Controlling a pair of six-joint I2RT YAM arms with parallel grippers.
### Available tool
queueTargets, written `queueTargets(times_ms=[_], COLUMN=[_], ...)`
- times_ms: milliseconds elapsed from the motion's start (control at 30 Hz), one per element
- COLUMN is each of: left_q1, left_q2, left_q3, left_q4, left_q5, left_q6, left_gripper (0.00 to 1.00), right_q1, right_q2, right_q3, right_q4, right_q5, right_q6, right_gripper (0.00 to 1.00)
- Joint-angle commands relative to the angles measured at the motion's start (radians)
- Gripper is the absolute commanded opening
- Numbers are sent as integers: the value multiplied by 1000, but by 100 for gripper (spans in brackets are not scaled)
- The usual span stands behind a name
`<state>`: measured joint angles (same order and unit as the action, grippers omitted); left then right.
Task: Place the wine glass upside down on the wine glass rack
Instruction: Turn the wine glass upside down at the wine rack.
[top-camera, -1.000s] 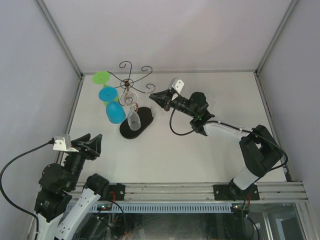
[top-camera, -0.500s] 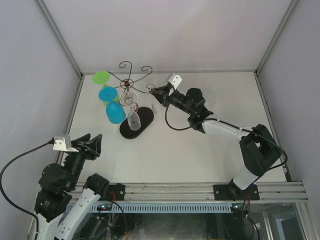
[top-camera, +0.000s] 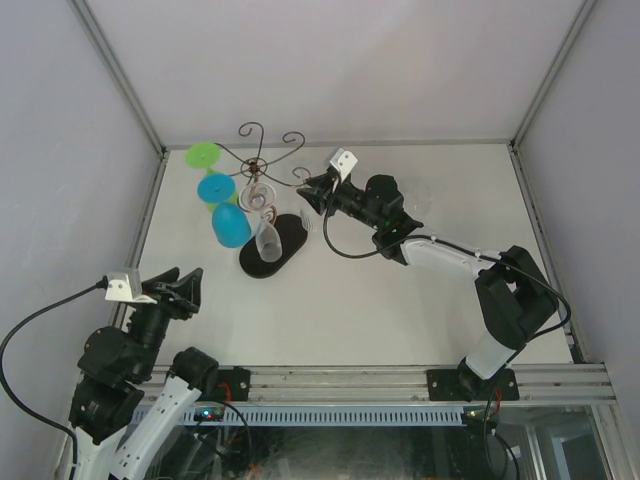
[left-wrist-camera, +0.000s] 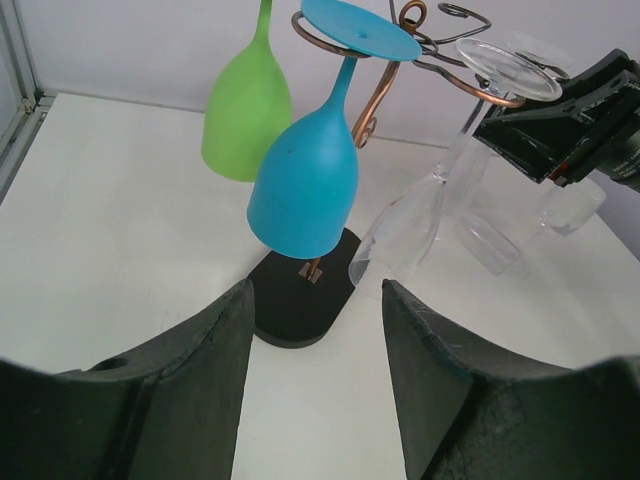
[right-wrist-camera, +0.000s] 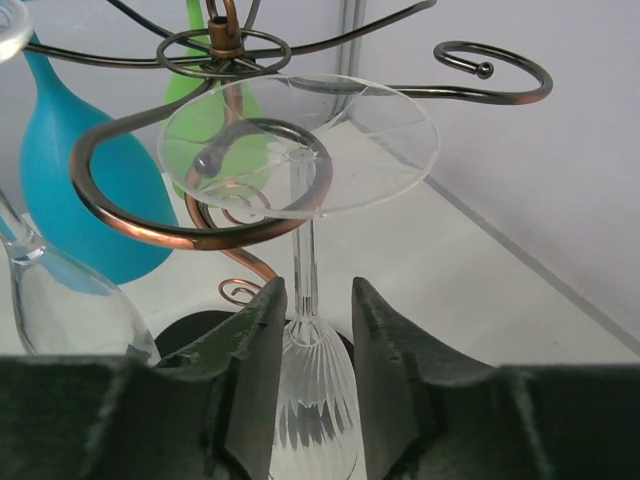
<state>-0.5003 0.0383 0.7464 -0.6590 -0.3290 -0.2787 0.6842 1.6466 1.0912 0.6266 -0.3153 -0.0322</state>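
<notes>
The wine glass rack (top-camera: 258, 166) stands at the back left on its black oval base (top-camera: 285, 243). My right gripper (top-camera: 309, 190) is opening around a clear ribbed wine glass (right-wrist-camera: 315, 400), upside down, at the top of its bowl. In the right wrist view my gripper (right-wrist-camera: 310, 290) has the glass's foot (right-wrist-camera: 340, 140) just above a coppery scroll arm (right-wrist-camera: 150, 225), with the stem at the loop's right edge. I cannot tell if the foot rests on the wire. My left gripper (top-camera: 190, 285) is open and empty at the near left, and is also seen in its wrist view (left-wrist-camera: 315, 295).
Three glasses hang upside down on the rack: a green one (left-wrist-camera: 247, 105), a blue one (left-wrist-camera: 303, 185) and a clear one (left-wrist-camera: 400, 235). A free scroll arm (right-wrist-camera: 480, 75) curls to the right. Frame posts and grey walls close in the table; a faint clear glass (top-camera: 416, 195) shows behind my right wrist.
My right gripper has moved left and slightly back with the clear glass, bringing it up to the rack's right scroll arm. The left arm has not moved.
</notes>
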Motion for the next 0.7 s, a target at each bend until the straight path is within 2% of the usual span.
queueTargets(times_ms=[0,100,133,200,500,667], left_q1=[9,9,9,9,9,9], left_q2=[0,5,5,5,2,2], left_q3=[-15,-15,-16,-16,-18,-19], left_q4=[14,13,13,14,16,18], left_q5=[-19,-18,-17,-17,-21,-21], left_q6=[-14,-14,-15,-14,-16,-17], left_gripper=[58,59,59,59,61,61], right_q1=[-2,-8,-10,-12,-14,-12], right_q2=[-26,-50,-62,-86,-238,-336], right_q3=[34,12,2,-29,-171,-242], right_q4=[-7,-9,-11,-6,-23,-81], right_q5=[24,36,44,57,89,90], right_q6=[-17,-12,-12,-8,-1,6], right_gripper=[35,41,51,59,68,69])
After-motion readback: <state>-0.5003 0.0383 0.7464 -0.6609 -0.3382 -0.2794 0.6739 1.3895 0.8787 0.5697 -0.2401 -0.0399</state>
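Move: The clear fluted wine glass already hangs upside down in the rack's hook, its stem between the right hand's part-open fingers; its middle is about 1 cm left of the hand point and some 2 cm below. The other clear glass hangs about 8 cm left and 5 cm back, the blue glass roughly 15 cm left and 3 cm back, and the rack's hub about 9 cm left, 3 cm ahead and 7 cm up. From the left hand the fluted glass lies some 22 cm ahead and 23 cm right, about 4 cm lower. The right hand almost hovers at first while its fingers, already off their grip, spread wider to either side of the fluted glass's stem. Then it draws straight out the way it came in, about 5 cm to the right and 3 to 4 cm back at nearly one height, turning some 5 degrees clockwise, so that the open fingertips clear the glass and move away from the rack. ##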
